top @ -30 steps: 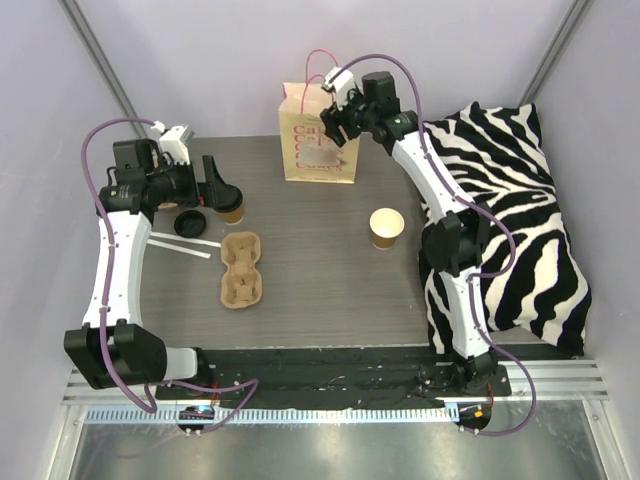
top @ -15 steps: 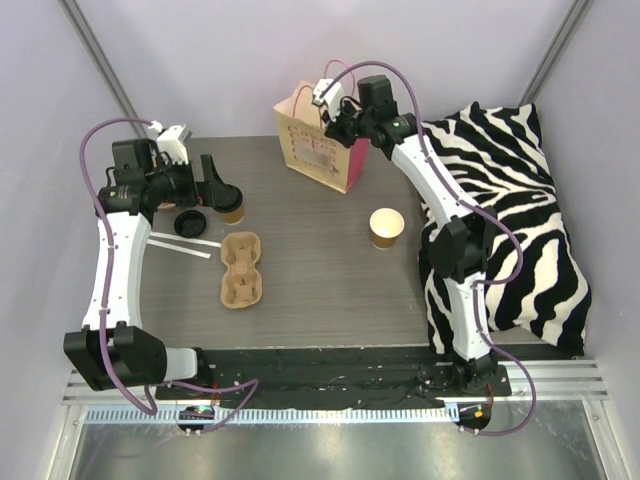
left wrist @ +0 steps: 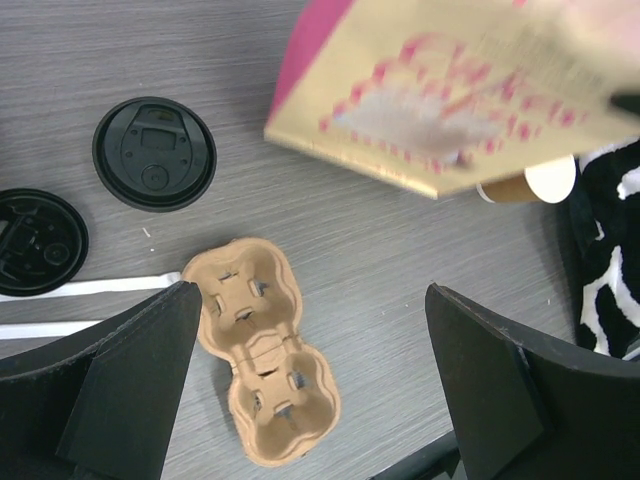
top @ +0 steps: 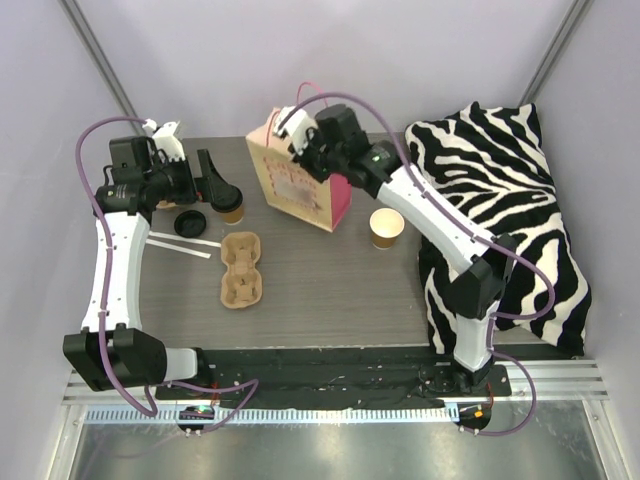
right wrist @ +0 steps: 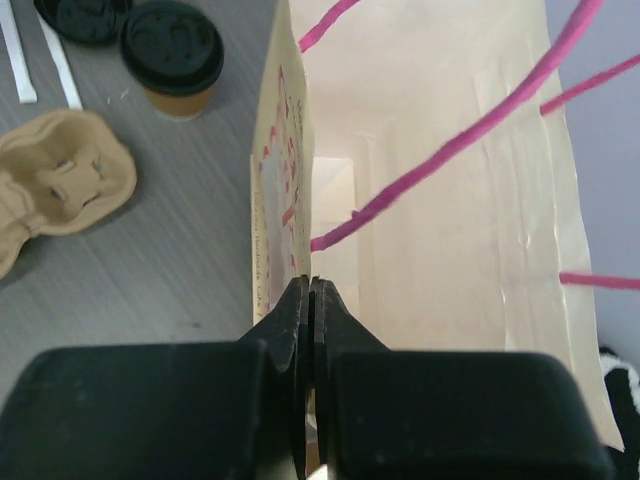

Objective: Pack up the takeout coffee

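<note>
A tan paper bag (top: 295, 185) with pink print and pink handles hangs tilted over the middle of the table. My right gripper (top: 312, 150) is shut on its top rim; in the right wrist view the gripper (right wrist: 311, 285) pinches the bag's left wall (right wrist: 280, 180). A lidded coffee cup (top: 232, 207) stands at the back left, and my left gripper (top: 215, 178) hovers open just above and beside it, holding nothing. An open cup (top: 386, 227) stands right of the bag. A cardboard two-cup carrier (top: 241, 270) lies empty at front left, below the left gripper (left wrist: 310, 300).
A loose black lid (top: 190, 222) and two white strips (top: 180, 243) lie left of the carrier. A zebra-print pillow (top: 500, 220) fills the table's right side. Grey walls close in behind.
The right gripper shut on the bag's rim and carried the bag left and forward, tilting it. The left arm has barely moved.
</note>
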Robot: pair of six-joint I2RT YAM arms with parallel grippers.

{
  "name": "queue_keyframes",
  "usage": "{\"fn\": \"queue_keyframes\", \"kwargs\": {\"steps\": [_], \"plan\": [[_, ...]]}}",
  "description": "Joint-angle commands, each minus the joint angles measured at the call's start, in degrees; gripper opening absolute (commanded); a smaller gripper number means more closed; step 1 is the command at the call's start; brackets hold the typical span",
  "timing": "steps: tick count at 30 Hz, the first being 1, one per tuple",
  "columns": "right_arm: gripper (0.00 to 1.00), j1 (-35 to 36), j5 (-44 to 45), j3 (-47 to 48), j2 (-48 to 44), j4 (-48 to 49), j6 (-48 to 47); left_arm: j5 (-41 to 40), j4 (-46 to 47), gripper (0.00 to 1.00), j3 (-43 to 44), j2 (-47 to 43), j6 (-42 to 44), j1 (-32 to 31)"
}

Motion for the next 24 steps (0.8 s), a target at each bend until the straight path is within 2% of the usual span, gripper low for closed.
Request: {"fn": "queue_keyframes", "kwargs": {"steps": [1,6,7,8,9,10,12,13,14,18,24], "plan": [[0.01,4.7,15.6,-1.8,-2.2,-5.0,4.5,0.2,1.3,1.00,1.6,-1.4,-1.4,-0.1],[0.01,6.7,19.7,1.3,-0.8,-12.5,11.7,0.6,2.0,1.00,0.2,-1.7,-1.9,-0.1],[0.02,6.9,18.6,1.1,-1.1,-13.0,12.4,0.8,2.2,1.00,-0.1,-1.7,-2.1,-0.1],[0.08,7.2,17.5,1.1,-1.4,-13.3,13.1,0.8,2.5,1.00,-0.3,-1.8,-2.4,-0.1],[0.15,7.8,15.4,1.5,-2.1,-14.2,13.8,0.7,2.7,1.00,-0.8,-1.9,-2.6,-0.1],[0.41,8.1,11.9,1.6,-2.8,-14.5,14.2,0.8,2.8,1.00,-0.8,-1.6,-2.9,-0.1],[0.64,8.5,6.8,3.1,-4.3,-15.1,14.8,1.4,2.8,1.00,-0.6,-1.2,-3.3,-0.1],[0.85,8.6,5.1,4.1,-4.8,-15.3,15.1,1.7,2.8,1.00,-0.4,-1.0,-3.5,-0.1],[0.90,8.7,0.8,5.1,-5.1,-15.8,15.3,2.1,2.9,1.00,-0.4,-0.8,-3.7,-0.2],[0.93,8.5,-0.5,11.7,-6.0,-16.6,15.3,3.4,3.4,1.00,0.2,0.2,-4.6,-0.1],[0.92,3.8,0.2,13.7,-8.7,-13.4,14.9,6.0,7.2,0.97,2.5,4.6,-8.3,-1.2]]}}
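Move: The right hand pinches the rim of the paper bag near one end. The bag's middle is about 5 cm ahead, 2 cm left and 13 cm below; its landing spot is roughly 1 cm back, 2 cm left and 29 cm down. The open cup stands 17 cm right and 3 cm back, the lidded coffee 24 cm left and 4 cm ahead, both about 25 cm below. From the left hand, the spot is about 22 cm right, 6 cm ahead and 27 cm below. Still pinching the bag's printed panel at its rim, the right hand draws the bag back towards the base and lowers it about 4 cm, tipping the fingers further down some 15 degrees. Near the bottom the fingers open wide and let go of the rim; the hand keeps easing back, then rises clear above the bag, about 9 cm back from where it began. ##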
